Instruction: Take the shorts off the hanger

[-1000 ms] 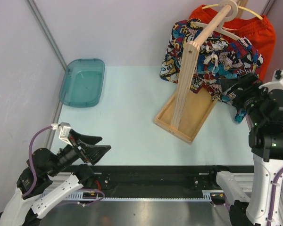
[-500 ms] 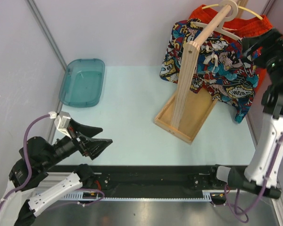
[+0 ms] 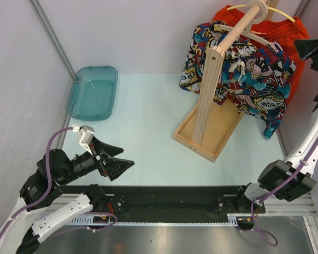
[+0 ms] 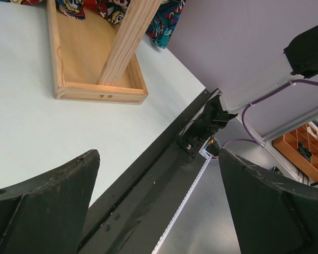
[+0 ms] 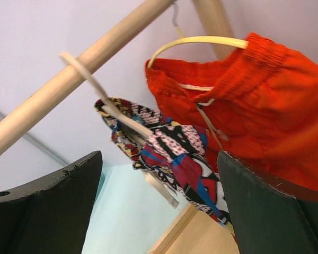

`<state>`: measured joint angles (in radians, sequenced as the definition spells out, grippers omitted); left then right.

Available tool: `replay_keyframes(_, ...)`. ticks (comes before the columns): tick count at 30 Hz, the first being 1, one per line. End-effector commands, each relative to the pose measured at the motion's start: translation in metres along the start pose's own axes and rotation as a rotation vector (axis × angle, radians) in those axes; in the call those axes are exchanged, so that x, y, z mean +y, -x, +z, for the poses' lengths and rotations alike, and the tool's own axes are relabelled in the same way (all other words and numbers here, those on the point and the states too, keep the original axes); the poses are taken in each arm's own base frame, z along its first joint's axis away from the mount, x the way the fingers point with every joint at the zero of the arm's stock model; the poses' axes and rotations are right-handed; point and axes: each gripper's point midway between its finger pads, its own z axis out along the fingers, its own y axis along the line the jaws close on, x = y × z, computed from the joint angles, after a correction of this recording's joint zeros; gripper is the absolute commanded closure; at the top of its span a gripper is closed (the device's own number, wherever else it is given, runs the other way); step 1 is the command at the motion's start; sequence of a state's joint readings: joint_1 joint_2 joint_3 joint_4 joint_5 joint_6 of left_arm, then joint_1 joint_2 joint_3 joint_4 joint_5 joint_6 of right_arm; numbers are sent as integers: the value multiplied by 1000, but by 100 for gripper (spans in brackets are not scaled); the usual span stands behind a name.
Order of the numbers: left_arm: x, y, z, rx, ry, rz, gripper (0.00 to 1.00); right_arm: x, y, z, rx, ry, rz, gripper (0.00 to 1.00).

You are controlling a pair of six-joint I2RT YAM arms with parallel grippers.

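Note:
Two pairs of shorts hang at the back right on a wooden rack (image 3: 209, 95). The comic-print shorts (image 3: 238, 69) hang on a cream plastic hanger (image 3: 254, 36). Behind them the orange-red shorts (image 3: 289, 32) hang on a yellow hanger (image 3: 265, 8). My right gripper (image 3: 307, 47) is raised at the right edge, beside the orange-red shorts, open and holding nothing. In its wrist view the orange-red shorts (image 5: 275, 106) and comic-print shorts (image 5: 185, 159) lie ahead of the open right gripper (image 5: 159, 156). My left gripper (image 3: 119, 164) is open and raised at the near left.
A teal tray (image 3: 93, 92) lies at the back left. The rack's flat wooden base (image 3: 212, 132) sits on the pale table. The rack base (image 4: 100, 69) and the black front rail (image 4: 148, 180) show in the left wrist view. A wall stands close on the right.
My right arm has risen from in front of the comic-print shorts to high at the right edge beside the orange-red pair. The left gripper has shifted slightly up and right.

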<state>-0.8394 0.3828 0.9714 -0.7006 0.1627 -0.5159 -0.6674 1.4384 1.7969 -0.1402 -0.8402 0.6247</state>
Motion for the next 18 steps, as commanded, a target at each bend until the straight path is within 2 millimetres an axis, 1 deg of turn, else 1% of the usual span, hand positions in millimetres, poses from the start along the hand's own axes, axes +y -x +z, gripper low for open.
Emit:
replay_keyframes(1, -11, 9, 0, -53, -59, -20, 1, 27, -2, 5, 34, 170, -105, 5)
replay_keyframes(3, -11, 12, 3, -78, -64, -33, 1, 39, -3, 7, 46, 245, -176, 5)
replay_keyframes(4, -12, 18, 4, -107, -63, -37, 1, 38, -11, 13, 76, 259, -167, 5)
replay_keyframes(5, -12, 20, 5, -116, -63, -49, 1, 36, -15, 14, 86, 258, -216, 5)
replay_keyframes(7, -12, 27, 7, -142, -61, -36, 1, 32, -19, 19, 108, 235, -247, 5)
replay_keyframes(8, -9, 28, 8, -140, -44, -17, 0, 34, -22, 24, 113, 243, -311, 4)
replay_keyframes(9, -12, 36, 5, -155, -39, -6, 0, 34, -23, 27, 120, 240, -338, 4)
replay_keyframes(10, -9, 36, 5, -149, -22, 1, 0, 30, -23, 31, 133, 208, -344, 4)
replay_keyframes(11, -7, 38, 8, -146, -9, 14, 0, 33, -28, 36, 146, 210, -360, 5)
replay_keyframes(12, -10, 43, 8, -152, -10, 20, 0, 29, -29, 40, 151, 203, -429, 5)
replay_keyframes(13, -10, 44, 9, -152, -12, 23, 0, 24, -33, 42, 171, 167, -428, 5)
replay_keyframes(14, -11, 45, 10, -154, -16, 25, 0, 24, -32, 47, 170, 162, -457, 5)
replay_keyframes(18, -11, 46, 23, -133, -13, 23, 0, 26, -39, 58, 173, 170, -506, 5)
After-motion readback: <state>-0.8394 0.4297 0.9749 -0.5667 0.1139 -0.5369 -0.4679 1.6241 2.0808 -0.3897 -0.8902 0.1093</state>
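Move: The patterned shorts' waistband, at its right end on the white hanger, lies about 9 cm ahead of the open right hand, 7 cm to its left and some 3 cm lower. The white hanger's middle is roughly 12 cm ahead and 14 cm left, slightly above. The red shorts hang about 17 cm ahead, 3 cm left and 5 cm lower. From the left hand that waistband end is some 36 cm ahead, 45 cm right and 16 cm higher. The right end of the patterned waistband is what the right hand closes in on: first leftward, then forward-left, about 7 cm in all, in front of the red shorts. Its wrist rolls some 25 degrees, left side dipping, and swings about 10 degrees counter-clockwise; the fingers stay wide open. The left hand, also open and empty, eases up and forward about 3 cm. ##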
